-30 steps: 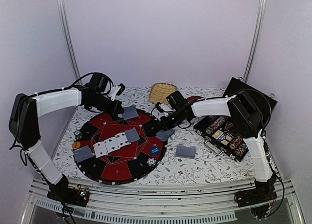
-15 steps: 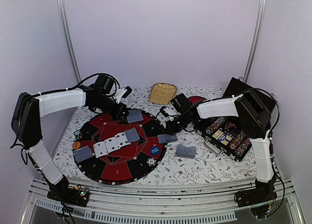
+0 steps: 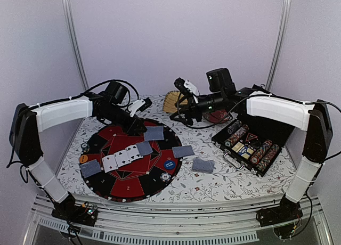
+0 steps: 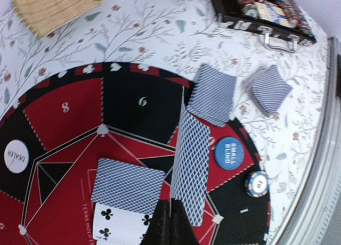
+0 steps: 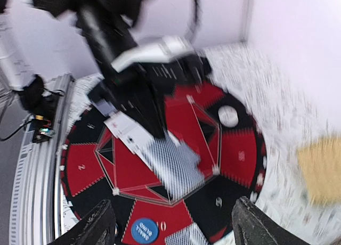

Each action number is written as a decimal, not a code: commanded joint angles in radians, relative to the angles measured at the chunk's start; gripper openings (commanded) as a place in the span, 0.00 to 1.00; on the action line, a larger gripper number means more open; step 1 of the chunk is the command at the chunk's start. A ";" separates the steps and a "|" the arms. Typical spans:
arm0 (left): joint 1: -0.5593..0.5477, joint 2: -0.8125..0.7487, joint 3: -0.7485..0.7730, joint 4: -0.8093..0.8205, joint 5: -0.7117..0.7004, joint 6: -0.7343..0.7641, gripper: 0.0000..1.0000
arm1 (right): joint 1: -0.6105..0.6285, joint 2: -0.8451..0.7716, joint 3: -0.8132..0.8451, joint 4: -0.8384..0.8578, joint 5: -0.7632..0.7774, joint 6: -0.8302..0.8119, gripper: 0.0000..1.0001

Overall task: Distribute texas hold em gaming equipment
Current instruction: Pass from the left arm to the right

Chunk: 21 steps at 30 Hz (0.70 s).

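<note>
My left gripper [image 3: 139, 129] is shut on the edge of a blue-backed card [image 3: 154, 133], which hangs over the round red-and-black mat [image 3: 106, 136]. In the left wrist view that card [image 4: 192, 162] stands on edge between my shut fingers [image 4: 160, 229]. More cards lie face down [image 3: 144, 147] and face up [image 3: 121, 158] at the mat's centre. Other cards rest at its left [image 3: 90, 168], at its right edge [image 3: 183, 150] and on the cloth [image 3: 202, 165]. A blue small-blind button [image 3: 169, 163] and a chip [image 3: 165, 176] sit on the mat. My right gripper [image 3: 180, 113] hovers open and empty, raised near the basket.
A woven basket [image 3: 171, 101] and a dark-red plate [image 3: 218, 115] stand at the back. An open black chip case [image 3: 250, 146] sits at the right. An orange button [image 3: 83, 158] and a green chip [image 3: 84, 146] lie at the left edge of the mat. White walls close in on three sides.
My right gripper let go of its card at the mat's right edge, opened, and rose back toward the basket. My left gripper carried its card to the right over the mat.
</note>
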 commanded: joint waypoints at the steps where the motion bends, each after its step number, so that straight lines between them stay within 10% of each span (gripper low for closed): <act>1: -0.052 -0.095 0.015 -0.027 0.141 0.093 0.00 | 0.002 0.004 0.007 0.002 -0.172 -0.178 0.79; 9: -0.084 -0.142 0.020 -0.038 0.187 0.126 0.00 | 0.045 0.117 0.142 -0.104 -0.208 -0.215 0.69; 21: -0.090 -0.161 0.019 -0.033 0.187 0.128 0.00 | 0.055 0.164 0.172 -0.173 -0.205 -0.196 0.06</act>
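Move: The left gripper already holds the playing card, its middle about 4 cm to this hand's right, 1 cm ahead and 2 cm below; the open right gripper waits some 14 cm right, 9 cm higher and 1 cm back. From the right hand that held card is about 10 cm left, 1 cm ahead and 10 cm lower. Roughly 24 cm below the right hand, a loose card lies 3 cm right and 1 cm ahead, the small blind chip 3 cm left and 5 cm back. Left lifts the card about 6 cm, back and right; right comes left, back, closing its fingers around it. ##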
